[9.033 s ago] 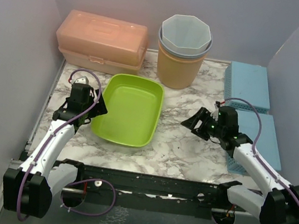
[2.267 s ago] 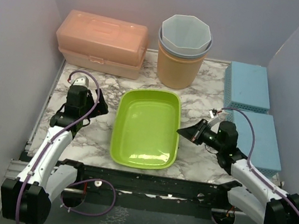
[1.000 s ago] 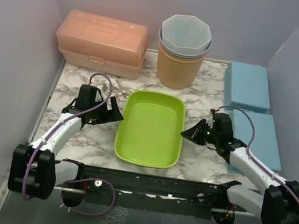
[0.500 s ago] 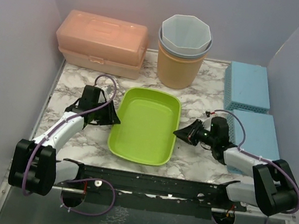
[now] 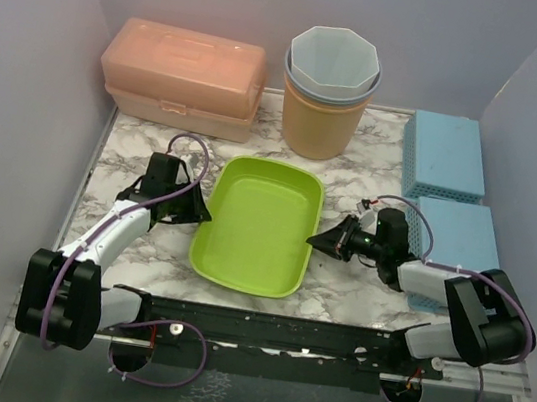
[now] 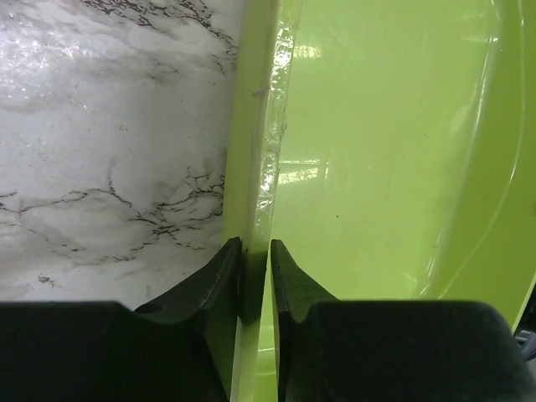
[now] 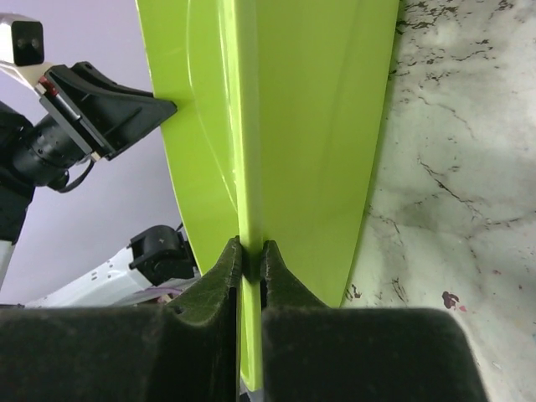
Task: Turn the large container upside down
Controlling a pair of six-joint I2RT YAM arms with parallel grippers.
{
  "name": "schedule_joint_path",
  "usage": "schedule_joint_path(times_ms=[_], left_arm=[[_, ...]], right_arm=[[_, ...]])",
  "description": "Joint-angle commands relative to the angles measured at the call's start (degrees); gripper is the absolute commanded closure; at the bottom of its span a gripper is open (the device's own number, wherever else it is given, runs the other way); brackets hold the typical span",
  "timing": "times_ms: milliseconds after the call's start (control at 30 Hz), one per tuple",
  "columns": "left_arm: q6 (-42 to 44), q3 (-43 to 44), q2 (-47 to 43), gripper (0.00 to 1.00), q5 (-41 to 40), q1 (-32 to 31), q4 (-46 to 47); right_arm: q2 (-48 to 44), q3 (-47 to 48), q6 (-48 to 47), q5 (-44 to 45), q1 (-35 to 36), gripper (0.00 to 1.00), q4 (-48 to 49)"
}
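The large container (image 5: 255,224), a lime-green open tub, lies mouth up on the marble table between my two arms. My left gripper (image 5: 207,217) is slightly open around its left rim; in the left wrist view the black fingers (image 6: 226,268) stand either side of the thin green edge (image 6: 251,167), with the gripper (image 6: 254,244) astride it. My right gripper (image 5: 311,240) is shut on the opposite rim. The right wrist view shows that gripper (image 7: 251,244) clamped on the edge, the tub wall (image 7: 310,109) rising ahead and my left arm (image 7: 92,109) beyond it.
An orange lidded box (image 5: 184,77) stands at the back left. Stacked bins (image 5: 328,89) stand at the back centre. Two blue baskets (image 5: 445,152) (image 5: 458,250) lie upside down along the right side, close behind my right arm. Purple walls close in three sides.
My left gripper has nearly closed around the tub's left rim. The tub has slid a little to the left, and my right arm has followed it, its gripper now shut on the rim.
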Motion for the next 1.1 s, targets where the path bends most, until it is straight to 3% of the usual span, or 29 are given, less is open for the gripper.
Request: schedule_joint_path(times_ms=[0,67,133,200,367,667,1067], left_arm=[[-0.79,-0.16,0.41,0.78,4.15,-1.01,0.73],[-0.91,-0.01,-0.36,0.64,3.19,-1.00,0.67],[-1.10,0.17,-1.88,0.36,0.23,-0.94,0.20],[-1.07,0.53,-4.40,0.21,-1.14,-0.77,-0.17],[-0.94,0.37,-12.28,0.06,-5.92,0.57,-0.40],[-2.61,1.05,-19.67,0.01,-22.87,3.16,-4.90],[-2.92,1.24,-18.65,0.01,-22.41,4.87,-5.20]], right_arm=[[1.29,0.13,1.38,-5.33,1.06,0.99,5.25],[-0.45,0.35,1.05,-4.88,1.07,0.99,5.53],[-3.43,1.72,-1.44,-2.12,1.06,0.99,0.23],[-6.90,4.13,-6.17,2.10,1.10,0.99,-7.88],[-15.60,8.89,-15.92,11.91,1.09,0.99,-23.68],[-24.40,19.31,-26.62,24.18,1.15,0.99,-42.94],[-25.86,30.36,-36.40,30.42,1.16,0.99,-56.68]])
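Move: Both hands have the container between them: its middle is roughly 11 cm to the right of the left hand and level with it, and some 12 cm left and 1 cm ahead of the right hand, a few cm lower than both. From the right hand, the orange bucket stands about 26 cm ahead and 1 cm left, and the nearer blue basket about 29 cm to the right and 2 cm ahead. Up some 12 cm, drifting about 6 cm right and a little forward, the right hand keeps its pinch on the container's right rim and rolls and tips by roughly 40 degrees, raising that side. The left hand opens wide and lets go of the left rim, then rises and swings about 8 cm left, turning counter-clockwise, clear of the container. ##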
